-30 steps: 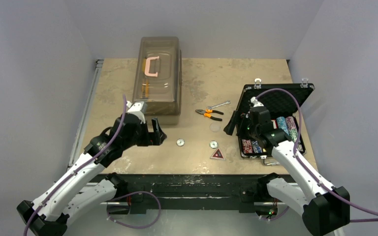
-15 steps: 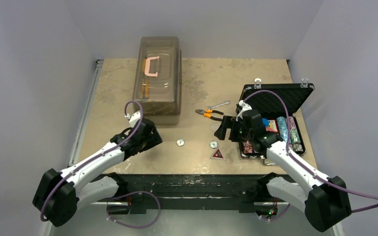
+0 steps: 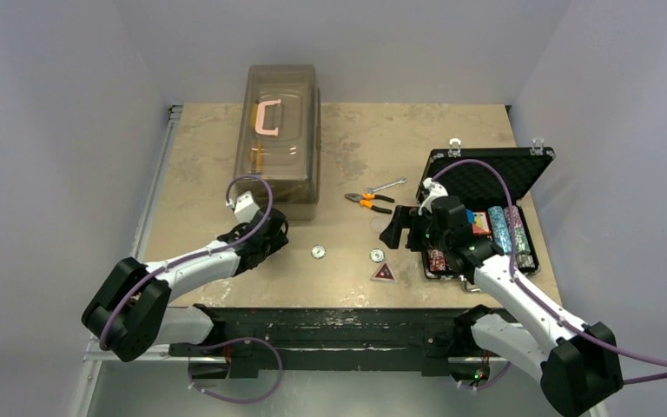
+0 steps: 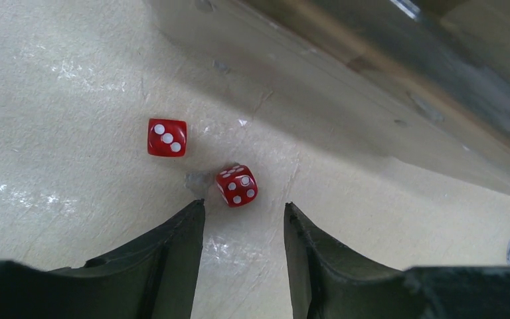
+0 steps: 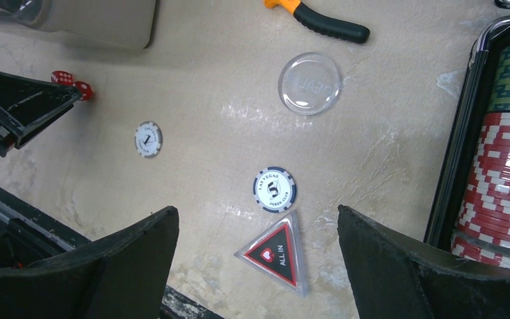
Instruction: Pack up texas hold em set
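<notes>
Two small red dice [image 4: 167, 137] [image 4: 237, 185] lie on the table by the brown box's front wall. My left gripper [image 4: 244, 206] is low over the table, open with a narrow gap. The nearer die sits just past its tips, untouched. The black case [image 3: 486, 174] stands open at the right with rows of poker chips [image 3: 504, 228] inside. My right gripper [image 5: 256, 209] hangs wide open and empty above the red triangle token [image 5: 277, 255] and a round "5" button [image 5: 274, 189]. Another round button [image 5: 148, 139] and a clear round disc [image 5: 309, 84] lie further off.
The large translucent brown box [image 3: 280, 143] with its pink handle stands at the back left, right beside my left gripper [image 3: 274, 228]. Orange-handled pliers [image 3: 369, 201] and a wrench [image 3: 389, 185] lie mid-table. The table's near edge runs just below the triangle token [image 3: 384, 273].
My left arm has dropped low toward the dice by the brown box, and its jaws have narrowed. My right gripper has moved only slightly left, above the tokens.
</notes>
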You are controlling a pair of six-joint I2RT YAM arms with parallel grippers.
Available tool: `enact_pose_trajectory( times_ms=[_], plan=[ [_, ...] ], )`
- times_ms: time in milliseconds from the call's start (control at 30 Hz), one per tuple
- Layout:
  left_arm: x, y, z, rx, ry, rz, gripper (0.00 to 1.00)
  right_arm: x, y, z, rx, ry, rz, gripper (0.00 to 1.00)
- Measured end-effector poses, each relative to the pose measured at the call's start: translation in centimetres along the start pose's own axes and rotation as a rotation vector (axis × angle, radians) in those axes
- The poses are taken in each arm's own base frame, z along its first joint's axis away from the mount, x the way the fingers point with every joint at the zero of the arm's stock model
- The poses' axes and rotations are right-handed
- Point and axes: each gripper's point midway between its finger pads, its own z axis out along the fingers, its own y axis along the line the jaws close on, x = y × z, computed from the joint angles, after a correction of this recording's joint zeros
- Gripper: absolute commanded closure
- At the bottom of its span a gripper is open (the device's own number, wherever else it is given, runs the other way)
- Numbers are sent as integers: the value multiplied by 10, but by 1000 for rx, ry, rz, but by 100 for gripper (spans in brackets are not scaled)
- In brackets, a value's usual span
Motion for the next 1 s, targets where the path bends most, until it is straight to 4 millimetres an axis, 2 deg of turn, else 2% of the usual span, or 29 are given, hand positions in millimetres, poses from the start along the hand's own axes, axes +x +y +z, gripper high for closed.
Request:
enact_pose_trajectory(
  times_ms=[233, 367, 500, 567, 833, 1000],
  plan=[
    [-6, 1, 11, -29, -51, -30, 60, -4, 1, -7, -4, -24, -14, 13],
    [-3, 5, 17, -57, -62, -49, 73, -4, 2, -11, -8, -31, -16, 12],
    [-7, 2, 23, -73, -82, -78, 89, -4, 3, -17, -18, -51, -19, 12],
    [-8, 1, 24, -79, -86, -83, 100, -4, 4, -20, -22, -57, -20, 12],
    [-4, 3, 21, -105, -52, -57, 100, 5, 1, -19, -25, -36, -17, 12],
    [15, -9, 10, -42, 63, -9, 100, 23, 1, -16, -54, 21, -8, 8]
  ],
)
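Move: A red die lies just ahead of the left hand, some 2 cm out, 1 cm left and 1 cm below. The second die is about 3 cm left of it and 1 cm farther out; the grey chip is 11 cm right of the hand and 2 cm back, and the toolbox's middle is about 24 cm straight ahead. From the right hand, the all-in triangle is 2 cm left, 3 cm back, 10 cm below, and the blue-edged chip 3 cm ahead, 3 cm left. The left fingers close on the nearer red die and pinch it, after easing about 2 cm forward and a little down over it; holding it, the hand then draws back and right some 3 cm, level, away from the second die. Meanwhile the open right hand rises slightly, then sinks again while drawing back about 3 cm towards the all-in triangle, touching nothing. ##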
